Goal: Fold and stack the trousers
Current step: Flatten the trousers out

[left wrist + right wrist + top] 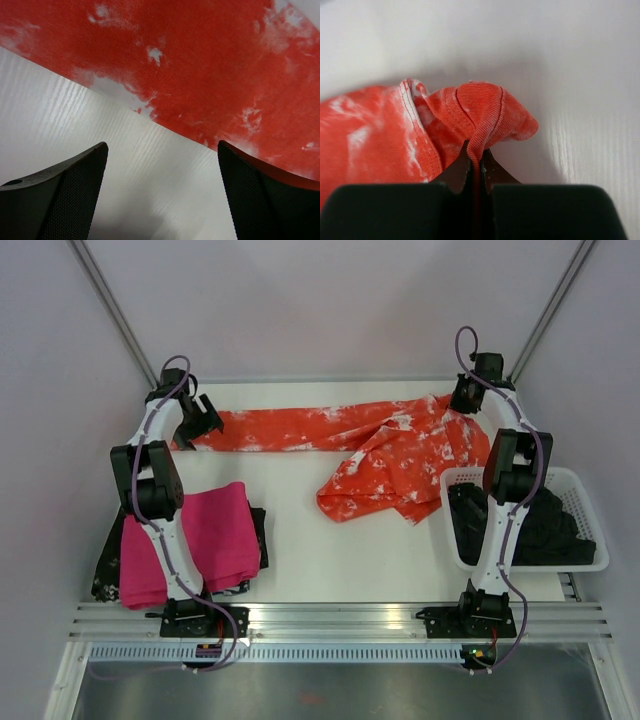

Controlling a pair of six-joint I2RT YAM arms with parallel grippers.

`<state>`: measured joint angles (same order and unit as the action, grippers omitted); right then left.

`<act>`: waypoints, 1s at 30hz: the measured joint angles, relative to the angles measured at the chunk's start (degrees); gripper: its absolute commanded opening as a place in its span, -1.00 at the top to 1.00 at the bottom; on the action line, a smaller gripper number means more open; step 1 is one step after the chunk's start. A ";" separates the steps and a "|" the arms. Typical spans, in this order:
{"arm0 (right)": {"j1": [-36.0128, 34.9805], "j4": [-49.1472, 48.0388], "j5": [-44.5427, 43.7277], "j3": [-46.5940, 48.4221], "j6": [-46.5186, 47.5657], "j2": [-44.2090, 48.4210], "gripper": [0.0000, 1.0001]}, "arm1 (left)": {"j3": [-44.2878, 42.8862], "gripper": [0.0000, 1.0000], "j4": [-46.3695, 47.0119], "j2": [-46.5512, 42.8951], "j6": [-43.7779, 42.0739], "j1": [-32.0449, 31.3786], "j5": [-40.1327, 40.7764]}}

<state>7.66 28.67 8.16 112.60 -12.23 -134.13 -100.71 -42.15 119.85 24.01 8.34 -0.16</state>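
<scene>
The orange-red trousers (370, 445) with white blotches lie across the far part of the table. One leg stretches left; the other is bunched and doubled over near the middle right. My left gripper (203, 418) is open at the far left, at the near long edge of the stretched leg (210, 65), close to its end, with bare table between its fingers (75, 190). My right gripper (462, 398) is at the far right, shut on a ribbed edge of the trousers (480, 120), which folds up between its jaws.
A folded magenta-pink cloth (190, 540) lies on a dark garment at the near left. A white basket (590, 515) with dark clothes stands at the right, under the right arm. The side walls stand close to both arms.
</scene>
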 measured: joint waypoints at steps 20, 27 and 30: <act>4.50 -3.39 -5.31 4.50 1.11 5.66 -0.96 | -17.31 -0.91 -3.10 9.68 4.09 -1.14 2.60; 4.39 -3.10 -1.42 11.08 1.44 -0.42 -0.96 | -21.88 -0.90 -8.79 14.01 7.32 -1.33 8.24; 3.56 -3.37 -1.05 15.34 1.49 -5.66 -0.96 | -22.64 -0.89 -10.38 15.06 8.70 -1.31 9.81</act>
<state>11.22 25.30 7.11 127.94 -10.74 -139.79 -123.35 -52.53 134.91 32.71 7.03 9.65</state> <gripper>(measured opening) 0.979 0.949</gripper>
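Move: The right hand pinches the upper waist corner of the trousers, which it is spreading to a spot on the table about 4 cm ahead, 4 cm to its right and 4 cm below. The folded-back leg lies some 21 cm back and 20 cm left, the laundry basket 30 cm back and 17 cm right. The left hand is open and empty; the straight leg's end is about 6 cm ahead, 1 cm right and 6 cm below, the pink stack 27 cm back and 3 cm left. Right hand whips the pinched waist up about 15 cm, lets go, sinks right then forward; left advances 5 cm. ##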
